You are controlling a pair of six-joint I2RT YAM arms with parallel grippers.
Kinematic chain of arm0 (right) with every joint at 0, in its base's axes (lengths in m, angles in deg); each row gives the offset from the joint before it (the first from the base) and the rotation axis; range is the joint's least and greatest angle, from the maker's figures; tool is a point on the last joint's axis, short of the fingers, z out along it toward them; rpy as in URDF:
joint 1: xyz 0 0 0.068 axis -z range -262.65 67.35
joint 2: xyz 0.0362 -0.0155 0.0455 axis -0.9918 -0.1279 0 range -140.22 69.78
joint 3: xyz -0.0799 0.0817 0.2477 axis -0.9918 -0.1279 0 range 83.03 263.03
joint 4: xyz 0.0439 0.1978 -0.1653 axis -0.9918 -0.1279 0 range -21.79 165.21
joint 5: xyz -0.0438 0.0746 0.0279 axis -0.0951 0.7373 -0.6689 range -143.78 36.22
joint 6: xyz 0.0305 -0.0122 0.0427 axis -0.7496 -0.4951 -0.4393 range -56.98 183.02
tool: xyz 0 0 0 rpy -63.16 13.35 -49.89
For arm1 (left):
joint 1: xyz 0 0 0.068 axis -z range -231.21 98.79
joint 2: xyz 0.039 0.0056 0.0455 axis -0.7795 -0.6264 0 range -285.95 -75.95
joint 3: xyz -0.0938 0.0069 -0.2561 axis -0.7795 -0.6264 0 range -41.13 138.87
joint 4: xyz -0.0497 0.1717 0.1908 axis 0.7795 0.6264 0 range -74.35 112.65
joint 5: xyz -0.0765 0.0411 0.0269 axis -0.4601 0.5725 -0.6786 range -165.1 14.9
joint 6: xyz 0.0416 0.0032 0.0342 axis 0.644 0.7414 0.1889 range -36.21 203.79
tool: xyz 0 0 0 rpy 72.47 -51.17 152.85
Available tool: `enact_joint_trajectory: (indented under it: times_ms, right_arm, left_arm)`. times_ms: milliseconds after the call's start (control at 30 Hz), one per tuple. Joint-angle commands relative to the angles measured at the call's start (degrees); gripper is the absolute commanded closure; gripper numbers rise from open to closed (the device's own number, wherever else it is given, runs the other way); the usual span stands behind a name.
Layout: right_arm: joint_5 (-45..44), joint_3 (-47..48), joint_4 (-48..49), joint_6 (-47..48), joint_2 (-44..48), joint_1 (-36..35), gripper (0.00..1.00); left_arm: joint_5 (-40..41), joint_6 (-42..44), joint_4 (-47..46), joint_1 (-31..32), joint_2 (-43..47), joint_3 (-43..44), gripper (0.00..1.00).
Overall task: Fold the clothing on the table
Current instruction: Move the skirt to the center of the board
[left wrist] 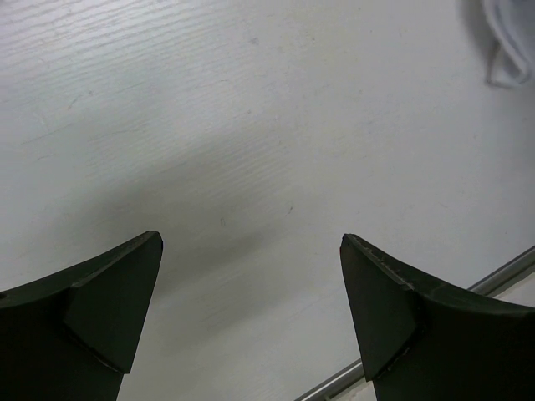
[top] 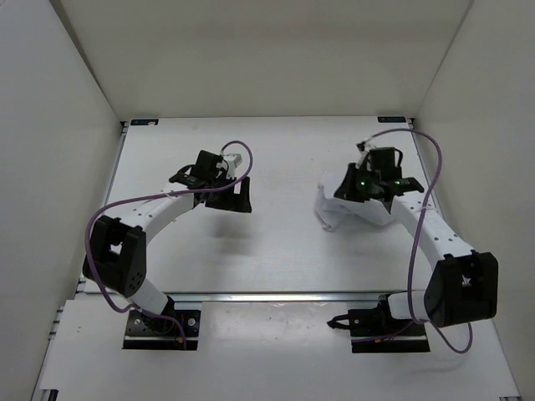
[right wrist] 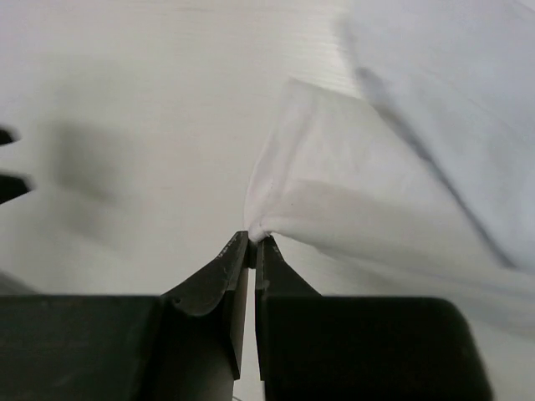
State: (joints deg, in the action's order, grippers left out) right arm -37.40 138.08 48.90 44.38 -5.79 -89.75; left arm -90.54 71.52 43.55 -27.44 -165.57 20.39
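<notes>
The clothing (top: 336, 209) is a small white garment bunched on the right half of the table (top: 276, 259). My right gripper (top: 365, 185) sits over its far side, and in the right wrist view the right gripper (right wrist: 252, 242) is shut on a pinched corner of the clothing (right wrist: 351, 200), which fans out to the right. My left gripper (top: 224, 200) hangs over bare table left of centre, well apart from the garment. In the left wrist view the left gripper (left wrist: 251, 242) is open with nothing between its fingers; an edge of the clothing (left wrist: 506, 42) shows at the top right.
White enclosure walls (top: 58, 125) close in the left, back and right sides. The table's metal front rim (top: 276, 295) runs between the two arm bases, and purple cables loop from both arms. The front rim (left wrist: 468, 301) shows beside the left gripper's right finger.
</notes>
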Motion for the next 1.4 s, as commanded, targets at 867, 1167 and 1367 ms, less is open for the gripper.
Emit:
enact_joint_trajectory:
  times_ms: [867, 1167, 1367]
  right_arm:
    - [17.6, 8.5, 12.4, 6.3, -0.2, 3.3, 1.00]
    - [12.5, 19.3, 18.7, -2.3, -19.9, 17.0, 0.97]
    - [15.4, 23.3, 13.9, -1.1, -27.0, 21.0, 0.38]
  left_arm:
    - [8.9, -2.7, -9.3, -5.0, 9.8, 7.0, 0.01]
    - [9.3, -4.0, -7.3, -1.8, -20.0, 35.4, 0.01]
    - [4.0, -2.7, -9.8, 0.0, -21.5, 32.6, 0.01]
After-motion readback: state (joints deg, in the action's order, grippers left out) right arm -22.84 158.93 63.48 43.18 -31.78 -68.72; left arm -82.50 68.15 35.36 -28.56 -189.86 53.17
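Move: My right hand already has the skirt pinched by an edge. The centre of the board, where the skirt is to go, lies about 20 cm to this hand's left, 3 cm back and 12 cm below. The skirt's trailing body has its middle roughly 6 cm right, 4 cm back and 10 cm below. From my empty left hand the board's centre is some 8 cm right, 1 cm back and 8 cm down. I fling the pinched skirt with my right hand: left about 16 cm while climbing some 25 cm, fingers tilting up, then sweep right and forward and down, ending beyond the skirt's far right corner, letting go high above the board as the fingers half open. My open left hand rises about 16 cm, then drops while reaching some 16 cm forward and drifting right. ##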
